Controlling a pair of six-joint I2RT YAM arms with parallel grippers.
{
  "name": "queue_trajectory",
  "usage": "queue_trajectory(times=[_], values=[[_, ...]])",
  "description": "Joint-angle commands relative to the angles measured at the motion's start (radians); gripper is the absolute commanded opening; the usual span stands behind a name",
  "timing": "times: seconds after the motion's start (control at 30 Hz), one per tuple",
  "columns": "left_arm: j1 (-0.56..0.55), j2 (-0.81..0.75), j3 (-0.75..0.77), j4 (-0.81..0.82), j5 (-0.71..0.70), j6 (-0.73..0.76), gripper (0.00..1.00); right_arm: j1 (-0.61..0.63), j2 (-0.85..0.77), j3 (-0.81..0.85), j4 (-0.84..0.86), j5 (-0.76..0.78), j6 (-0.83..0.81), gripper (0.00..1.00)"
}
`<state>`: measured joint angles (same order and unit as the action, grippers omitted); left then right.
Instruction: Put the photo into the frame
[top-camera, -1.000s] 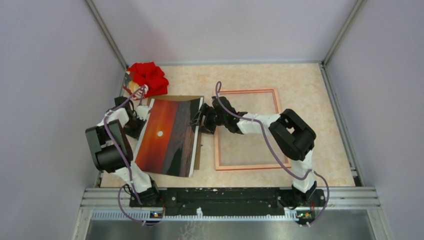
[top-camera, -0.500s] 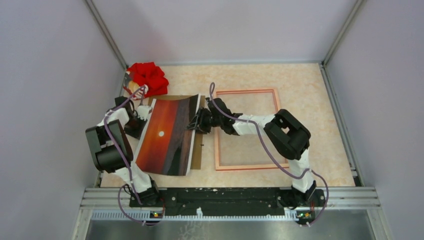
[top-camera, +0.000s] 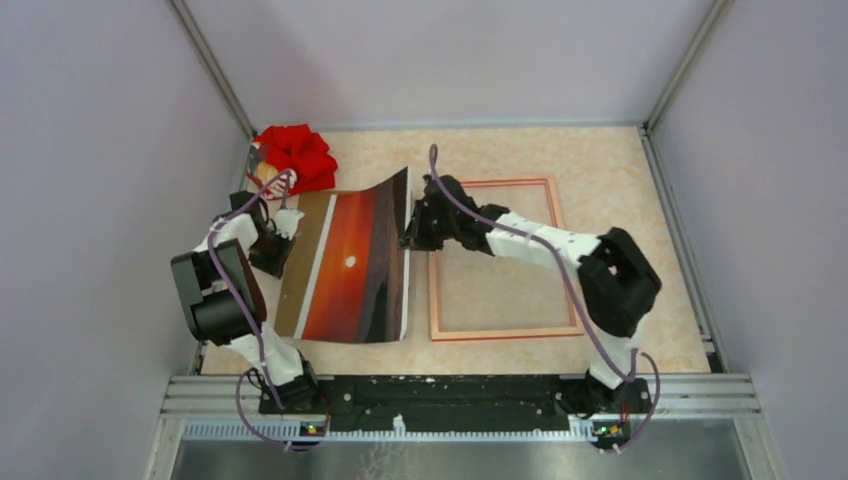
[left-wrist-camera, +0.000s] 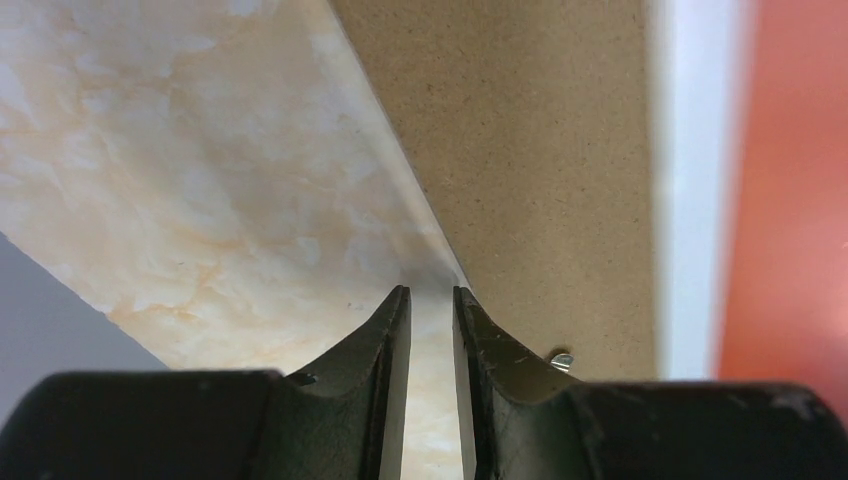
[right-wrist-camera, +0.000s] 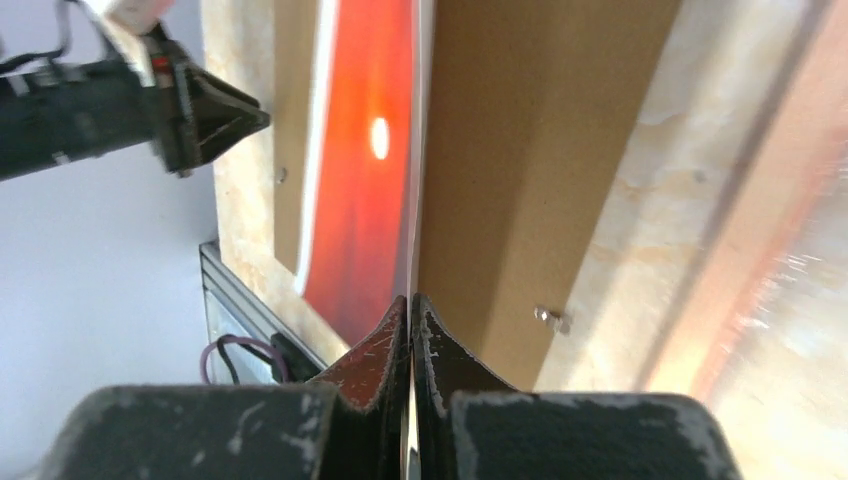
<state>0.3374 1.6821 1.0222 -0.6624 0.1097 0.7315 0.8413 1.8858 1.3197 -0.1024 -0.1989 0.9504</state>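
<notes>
The photo (top-camera: 350, 265), a red-orange sunset print with a white border, lies over a brown backing board (top-camera: 291, 268). Its right edge is lifted and curls upward. My right gripper (top-camera: 407, 237) is shut on that raised edge; in the right wrist view the fingers (right-wrist-camera: 411, 298) pinch the thin white edge, with the photo (right-wrist-camera: 365, 170) on the left and the board (right-wrist-camera: 510, 150) on the right. The frame (top-camera: 435, 290) lies flat to the right, pale side up. My left gripper (top-camera: 277, 243) sits by the board's left edge, its jaws (left-wrist-camera: 430, 292) slightly apart and holding nothing.
A crumpled red cloth (top-camera: 297, 155) lies at the back left corner. Small metal tabs stick out of the board (right-wrist-camera: 548, 316). Grey walls close in on three sides, and a metal rail (top-camera: 460, 388) runs along the near edge.
My right gripper has shut on the photo's right edge and raised it. The print has slid right, baring a strip of board on the left. The left arm has not moved.
</notes>
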Motion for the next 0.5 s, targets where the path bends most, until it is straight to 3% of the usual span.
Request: queue_trajectory(times=[0.0,0.1,0.27,0.47], values=[[0.000,-0.024,0.056,-0.012,-0.012,-0.009,0.29,-0.050,-0.274,0.160,-0.310,0.165,-0.271,0.00],[0.002,-0.030,0.070,-0.024,0.000,-0.010,0.30,-0.101,-0.395,0.282,-0.583,0.318,-0.443,0.00],[0.003,-0.035,0.070,-0.035,0.008,-0.008,0.30,-0.195,-0.524,0.485,-0.998,0.626,-0.575,0.00],[0.003,-0.028,0.064,-0.039,0.013,-0.003,0.30,-0.196,-0.570,0.603,-1.218,0.858,-0.585,0.00]])
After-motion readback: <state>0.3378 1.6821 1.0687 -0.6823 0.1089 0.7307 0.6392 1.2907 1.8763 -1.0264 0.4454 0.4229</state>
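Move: My right hand already pinches the raised right edge of the photo, whose middle lies about 11 cm to the left, level ahead, and some 8 cm lower. The frame's middle lies roughly 24 cm to my right, 3 cm farther out and 11 cm down; the brown backing board under the photo is centred about 15 cm left, 1 cm out and 11 cm down. From my left hand the frame is some 54 cm right, 3 cm ahead, 2 cm below. Keeping my right fingers shut on the photo's right edge, I sweep it fast off the backing board, steeply up at first and then more and more to the right, some 30 cm each way, ending high above the frame's right half. My wrist turns about 50 degrees on the way, so the fingers swing from pointing left and down to mostly forward. ##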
